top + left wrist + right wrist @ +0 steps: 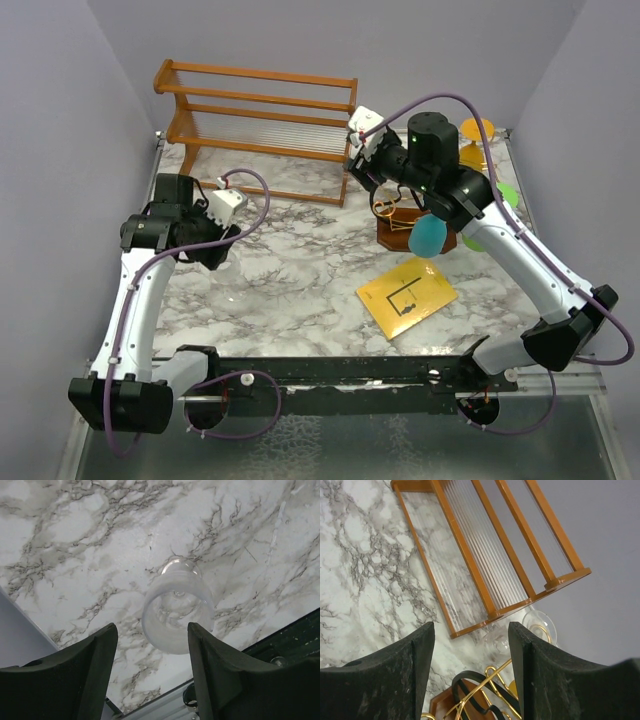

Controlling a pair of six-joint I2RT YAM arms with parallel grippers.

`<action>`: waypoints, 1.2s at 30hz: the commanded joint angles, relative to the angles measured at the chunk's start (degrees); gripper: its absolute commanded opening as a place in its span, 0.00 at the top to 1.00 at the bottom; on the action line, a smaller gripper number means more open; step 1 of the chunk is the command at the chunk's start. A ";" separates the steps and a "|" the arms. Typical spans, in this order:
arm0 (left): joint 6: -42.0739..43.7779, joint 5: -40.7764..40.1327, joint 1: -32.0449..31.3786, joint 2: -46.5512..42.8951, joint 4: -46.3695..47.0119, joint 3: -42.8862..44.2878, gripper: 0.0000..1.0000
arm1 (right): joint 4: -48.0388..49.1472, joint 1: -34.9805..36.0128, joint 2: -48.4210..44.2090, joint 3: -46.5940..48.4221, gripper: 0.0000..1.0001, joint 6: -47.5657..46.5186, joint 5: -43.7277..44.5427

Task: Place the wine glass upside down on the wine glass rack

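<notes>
A clear wine glass [177,605] rests on the marble table [75,540] with its open mouth facing the left wrist camera. My left gripper [152,626] hovers just short of it, open, with a finger on either side of the rim and nothing between them. The gold wire wine glass rack [485,695] on its brown base [410,232] sits at the right. Another clear glass [540,625] hangs upside down at the rack's far side. My right gripper [471,625] is above the rack, open and empty. In the top view the left gripper [212,255] is at mid-left and the right gripper [358,165] at the back.
An orange-brown slatted wooden shelf [255,115] stands at the back. A yellow card [407,295] lies in front of the rack. Teal [428,237], green [505,195] and orange [475,135] pieces sit around the rack under the right arm. A black rail [350,375] runs along the near edge.
</notes>
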 commanded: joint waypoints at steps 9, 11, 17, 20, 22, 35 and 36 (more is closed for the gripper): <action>2.15 -1.26 -0.29 5.92 -0.21 -3.65 0.66 | 1.88 0.30 -2.16 -3.05 0.39 -0.27 0.55; 2.00 -1.26 -0.38 6.52 0.05 -3.33 0.70 | 1.65 0.32 -1.92 -2.89 0.39 -0.60 1.13; 2.18 -1.17 -0.90 8.05 0.70 -2.27 0.81 | 1.98 0.32 -2.05 -3.73 0.39 -1.07 1.72; 2.43 -1.73 -1.76 8.96 1.05 -1.92 0.89 | 2.23 0.26 -2.25 -4.30 0.39 -0.99 1.66; 2.47 -2.44 -2.57 9.72 0.57 -1.13 0.94 | 2.05 0.32 -2.21 -4.24 0.39 -1.08 2.07; 3.78 -0.94 -12.62 16.40 -3.71 14.69 1.00 | 4.21 -0.35 -5.44 -6.87 0.38 -0.02 4.15; 4.08 0.26 -12.78 16.69 -3.62 15.84 1.00 | 4.80 -0.38 -6.02 -7.43 0.38 0.31 4.33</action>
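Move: The clear wine glass stands upright almost under the left hand: its middle is some 3 cm to the right, about 1 cm back and roughly 12 cm below. From that hand the gold glass rack stands about 14 cm ahead and 42 cm to the right, while the wooden shelf lies some 32 cm ahead and 9 cm to the right. From the right hand the glass lies about 25 cm to the left, 10 cm back and 28 cm below. The left fingers pinch the clear glass by the left side of its rim, one finger outside and one inside, after sinking about 5 cm while the hand tips some 10 degrees further down and closes. Keeping the pinch, they rise nearly 4 cm, swing right and somewhat forward, and turn a little clockwise. The open right hand sinks about 2 cm. ##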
